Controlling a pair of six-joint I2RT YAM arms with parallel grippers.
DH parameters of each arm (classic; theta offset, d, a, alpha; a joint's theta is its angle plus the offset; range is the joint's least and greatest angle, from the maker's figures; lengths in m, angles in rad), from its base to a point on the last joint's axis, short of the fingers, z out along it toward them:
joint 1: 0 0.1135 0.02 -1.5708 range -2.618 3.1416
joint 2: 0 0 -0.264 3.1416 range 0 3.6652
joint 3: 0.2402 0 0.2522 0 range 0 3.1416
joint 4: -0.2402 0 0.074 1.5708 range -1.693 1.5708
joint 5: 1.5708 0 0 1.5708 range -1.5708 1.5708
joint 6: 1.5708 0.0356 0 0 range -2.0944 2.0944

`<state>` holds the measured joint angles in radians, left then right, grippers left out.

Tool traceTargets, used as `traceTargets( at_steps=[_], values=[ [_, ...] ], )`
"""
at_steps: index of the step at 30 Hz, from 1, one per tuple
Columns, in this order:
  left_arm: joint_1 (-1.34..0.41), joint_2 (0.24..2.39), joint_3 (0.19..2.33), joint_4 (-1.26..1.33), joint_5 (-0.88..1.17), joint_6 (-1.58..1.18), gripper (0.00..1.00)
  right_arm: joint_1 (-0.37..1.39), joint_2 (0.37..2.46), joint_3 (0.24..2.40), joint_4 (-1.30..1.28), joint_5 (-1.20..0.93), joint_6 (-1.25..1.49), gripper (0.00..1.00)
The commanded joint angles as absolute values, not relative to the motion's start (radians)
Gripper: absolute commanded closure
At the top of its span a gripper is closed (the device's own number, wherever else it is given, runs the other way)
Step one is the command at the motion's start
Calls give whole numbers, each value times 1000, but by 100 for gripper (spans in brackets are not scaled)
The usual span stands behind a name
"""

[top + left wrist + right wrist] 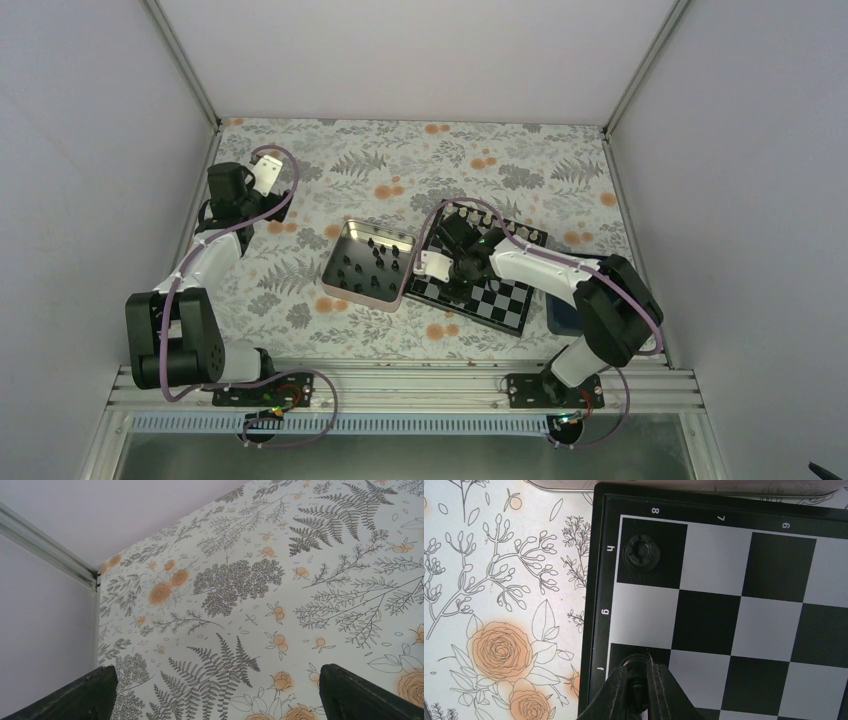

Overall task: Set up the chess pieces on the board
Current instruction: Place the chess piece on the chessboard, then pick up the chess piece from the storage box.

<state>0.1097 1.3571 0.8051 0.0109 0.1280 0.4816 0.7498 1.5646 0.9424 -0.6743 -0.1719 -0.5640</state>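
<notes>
The checkered board [503,300] lies right of centre. My right gripper [457,283] hangs low over its near-left corner. In the right wrist view that gripper [642,672] is shut on a black chess piece [636,661], whose round base rests on or just above the dark f-row square by the board's rim [599,580]. A second black piece [640,552] stands on the corner square h8. Several more black pieces [378,255] lie in the silver tin [360,297]. My left gripper [262,172] is far off at the back left, open [215,690] over bare cloth.
The tin's rim [574,485] lies close beside the board's left side. Tiny white figures [500,228] line the board's far edge. A dark blue tray [560,318] sits by the right arm's base. Walls and metal posts close the table's sides.
</notes>
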Motion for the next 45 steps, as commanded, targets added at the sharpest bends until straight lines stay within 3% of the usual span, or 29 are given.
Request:
traceTargets(
  at_steps=[1,15,30,38,45],
  values=[
    [117,1350,793,31,142,475,0,741,1574,968,-683,-186,-580,92],
    [117,1351,793,32,142,476,0,741,1581,966,-692,-198,-582,91],
    [117,1353,793,30,144,475,0,741,1564,983,-711,-194,-575,74],
    [117,1345,793,31,144,477,0,743,1536,1090,-749,-197,-569,70],
    [116,1334,792,34,140,477,0,756,1631,1228,-683,-169,-564,67]
  ],
)
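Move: The held chess piece is between the right fingers, its base at square f8, with its middle about 1 cm below the hand point. The corner piece on h8 stands about 5 cm to the left and 2 cm ahead; another black piece is about 3 cm to the right and 1 cm nearer. The box's middle lies some 16 cm left and 7 cm ahead. From the left hand, the held piece is about 19 cm back, 31 cm right and 14 cm below. Keep the right fingers almost still around the chess piece on f8, settling it barely half a centimetre, then open them by about a quarter of their range to let go. Only then lift about 6 cm, swinging some 3.5 cm forward and 3.5 cm left towards the box, speeding up, with a slight tilt of the wrist. ##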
